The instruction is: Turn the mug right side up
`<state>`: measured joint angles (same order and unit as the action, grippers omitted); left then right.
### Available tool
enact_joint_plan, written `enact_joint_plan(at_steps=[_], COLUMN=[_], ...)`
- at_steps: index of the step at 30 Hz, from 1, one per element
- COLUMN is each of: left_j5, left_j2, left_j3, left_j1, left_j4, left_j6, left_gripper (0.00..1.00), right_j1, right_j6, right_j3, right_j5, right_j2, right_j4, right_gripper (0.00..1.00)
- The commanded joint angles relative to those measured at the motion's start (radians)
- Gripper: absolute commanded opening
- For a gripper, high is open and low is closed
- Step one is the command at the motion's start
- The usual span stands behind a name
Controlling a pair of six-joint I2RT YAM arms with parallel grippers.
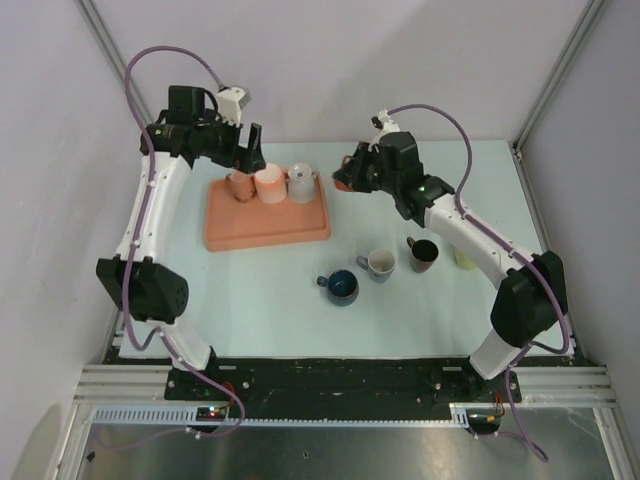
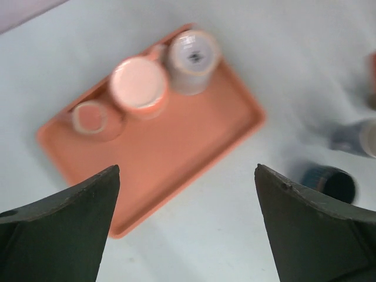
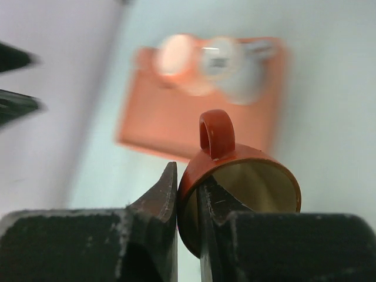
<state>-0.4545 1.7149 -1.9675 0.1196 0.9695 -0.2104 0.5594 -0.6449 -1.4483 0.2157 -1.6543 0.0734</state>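
Note:
My right gripper (image 3: 187,191) is shut on the rim of a red-orange mug (image 3: 241,176) with a cream inside, one finger inside and one outside the wall. The mug hangs in the air on its side, handle pointing away from the wrist. In the top view the right gripper (image 1: 350,172) holds this mug (image 1: 343,184) just right of the orange tray (image 1: 268,228). My left gripper (image 1: 250,152) is open and empty above the tray's back left, over three mugs: a small orange one (image 1: 238,185), a pale pink one (image 1: 269,183) and a grey one (image 1: 301,183).
On the table stand a dark blue mug (image 1: 342,287), a grey mug (image 1: 379,264), a dark brown mug (image 1: 423,254) and a pale yellow one (image 1: 464,256) half behind the right arm. The left wrist view shows the tray (image 2: 176,153) and blue mug (image 2: 330,182).

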Motion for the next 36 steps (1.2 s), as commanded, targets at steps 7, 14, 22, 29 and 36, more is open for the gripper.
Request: enact_joint_plan(at_steps=[7,14,22,29,36], left_j5=[0.28,0.15,0.109,0.045,0.133], left_j2=[0.286,0.427,0.49,0.501,0.54], left_j3=[-0.151,-0.241,-0.241,-0.168,-0.176], left_j1=[-0.092,-0.116,-0.117,-0.117,-0.082], left_j4=[-0.014,-0.015,-0.014,-0.014,-0.014], left_j6=[-0.006,-0.386,-0.593,-0.718,-0.835], left_gripper=[1.0,0.97,1.0,1.0,1.0], right_j1=[-0.123,-0.148,-0.137,-0.134,-0.113], right_j6=[0.428,0.419,0.396,0.372,0.385], right_j3=[-0.041,-0.041,-0.038,-0.035,-0.029], right_j5=[-0.405,-0.383,-0.381,-0.343,-0.334], right_j2=[-0.177,-0.303,-0.385,-0.384,-0.323], right_j4=[0.486,0.488,0.532,0.542,0.566], right_gripper=[0.0,0.0,0.0,0.28,0.63])
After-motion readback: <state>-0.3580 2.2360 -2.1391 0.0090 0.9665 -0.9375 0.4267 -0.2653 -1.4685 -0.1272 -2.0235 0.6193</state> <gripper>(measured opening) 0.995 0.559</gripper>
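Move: The left hand's aim, the pink mug in the crate, lies about 13 cm ahead, 10 cm to its left and 26 cm below. From that hand, the orange mug is 14 cm ahead and 2 cm left, the white mug 14 cm ahead and 7 cm right. The right hand holds the red mug sideways; its free table spot is level ahead, 16 cm right and 30 cm down. From the right hand, the brown mug is 6 cm back and 24 cm right, the grey mug 9 cm back and 12 cm right. The right fingers keep their pinch on the red mug's wall while that hand drops about 26 cm and swings 16 cm right, wrist turning until the fingers point down; over the spot beyond the brown and grey mugs they open and free the wall. The empty left hand sinks 18 cm, forward and left towards the pink mug, turning its fingers steeper, wide open and short of touching. ##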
